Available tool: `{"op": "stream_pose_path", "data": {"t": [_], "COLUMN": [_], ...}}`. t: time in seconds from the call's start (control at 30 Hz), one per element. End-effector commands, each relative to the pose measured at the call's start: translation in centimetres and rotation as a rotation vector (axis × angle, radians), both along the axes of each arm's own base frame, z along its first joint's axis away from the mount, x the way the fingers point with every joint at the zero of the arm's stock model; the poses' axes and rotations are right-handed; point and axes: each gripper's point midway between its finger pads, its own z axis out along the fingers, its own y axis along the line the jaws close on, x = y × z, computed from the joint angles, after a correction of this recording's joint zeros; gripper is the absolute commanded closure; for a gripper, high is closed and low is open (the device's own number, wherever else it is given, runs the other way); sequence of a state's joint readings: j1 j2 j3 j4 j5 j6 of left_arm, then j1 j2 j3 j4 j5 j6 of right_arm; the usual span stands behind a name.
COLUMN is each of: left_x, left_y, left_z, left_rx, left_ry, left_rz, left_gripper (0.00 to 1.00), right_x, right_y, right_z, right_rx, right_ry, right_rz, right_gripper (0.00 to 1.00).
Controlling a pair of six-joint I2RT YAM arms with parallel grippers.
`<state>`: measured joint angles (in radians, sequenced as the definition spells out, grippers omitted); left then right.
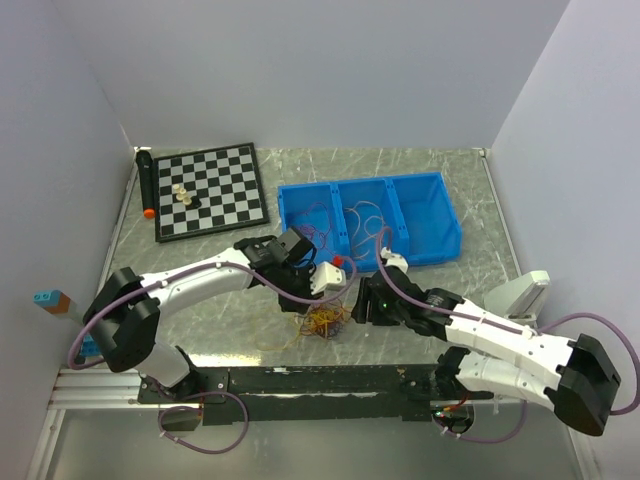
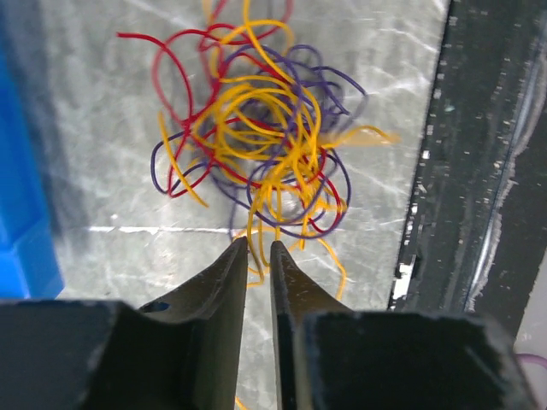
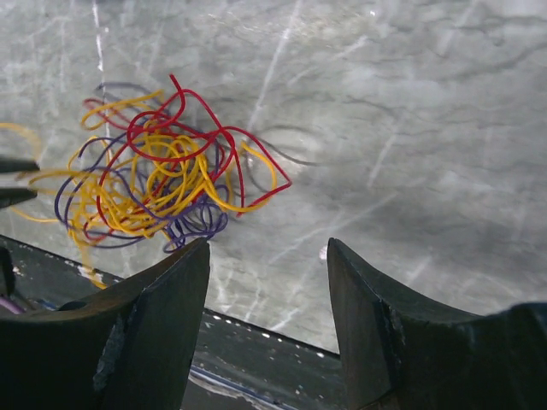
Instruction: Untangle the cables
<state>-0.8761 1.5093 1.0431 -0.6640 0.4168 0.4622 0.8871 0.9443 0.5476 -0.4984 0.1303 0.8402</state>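
Observation:
The cables (image 1: 325,320) lie as one tangled clump of thin yellow-orange, red and purple loops on the grey table, near its front edge. In the left wrist view the cables (image 2: 256,145) sit just ahead of my left gripper (image 2: 259,245). Its jaws stand a narrow gap apart, and a yellow strand shows through that gap. My left gripper (image 1: 316,303) hangs over the clump's left side. The right gripper (image 1: 358,305) is to the right of the clump. In the right wrist view the right gripper (image 3: 267,246) is wide open and empty, with the cables (image 3: 154,184) up and to the left.
A blue three-compartment bin (image 1: 440,215) behind the arms holds a few thin wires; its wall (image 2: 21,213) shows at left. A chessboard (image 1: 210,190) with a few pieces and a black stick (image 1: 146,185) lie at back left. A black rail (image 1: 330,380) runs along the near edge.

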Motion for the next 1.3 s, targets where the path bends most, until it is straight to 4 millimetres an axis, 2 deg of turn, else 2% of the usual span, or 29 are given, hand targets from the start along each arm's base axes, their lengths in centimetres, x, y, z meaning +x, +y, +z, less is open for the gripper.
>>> {"op": "stream_pose_path", "data": {"t": [0.0, 0.17, 0.33, 0.5, 0.67, 0.8, 1.07, 1.27], "left_x": [0.7, 0.3, -0.2, 0.5, 1.3, 1.1, 0.9, 2.1], "left_y": [0.3, 0.6, 1.5, 3.4, 5.6, 6.4, 6.7, 7.4], "left_z": [0.9, 0.9, 0.0, -1.3, -2.7, -3.7, -5.2, -6.3], "left_rx": [-0.038, -0.043, -0.017, 0.025, 0.052, 0.062, 0.080, 0.093], "left_ry": [-0.016, -0.005, 0.011, -0.021, -0.020, -0.011, -0.009, -0.091], "left_rz": [0.039, 0.041, 0.048, 0.096, 0.146, 0.158, 0.151, 0.178], "left_gripper": [0.74, 0.69, 0.68, 0.59, 0.58, 0.57, 0.57, 0.57], "right_x": [0.8, 1.1, 1.4, 1.9, 2.3, 2.6, 2.3, 2.1], "right_y": [1.6, 2.3, 3.1, 3.8, 4.5, 4.8, 4.3, 4.3], "right_z": [0.5, -0.1, -0.2, -0.3, -1.0, -1.2, -1.8, -1.8], "right_rx": [0.050, 0.043, 0.051, 0.059, 0.047, 0.042, 0.027, 0.031], "right_ry": [-0.031, -0.019, -0.021, -0.026, -0.022, -0.023, -0.015, -0.012], "right_rz": [0.020, 0.030, 0.043, 0.043, 0.045, 0.039, 0.020, 0.026], "right_gripper": [0.36, 0.39, 0.42, 0.48, 0.55, 0.63, 0.90, 1.00]}}
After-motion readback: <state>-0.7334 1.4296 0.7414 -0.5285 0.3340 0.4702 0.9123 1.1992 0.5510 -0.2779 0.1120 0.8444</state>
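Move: On the left hand's side, the loose yellow loop lies on the table about 6 cm to its left, 3 cm back and 8 cm below; the cable tangle is about 5 cm to its right, level with it and 7 cm below. From the right hand, the tangle's near end, a red-and-yellow loop, lies some 4 cm left, 1 cm ahead and 4 cm below, with the tangle's middle about 9 cm left and level. Sliding about 3 cm left and sinking as much, with a slight reach forward, the right hand brings its open fingers to the red-and-yellow loop at the tangle's edge and shuts them on it. Meanwhile the left hand moves some 8 cm left away from the tangle, dropping about 6 cm towards the loose yellow loop, turning slightly counter-clockwise as its narrow gap widens. ##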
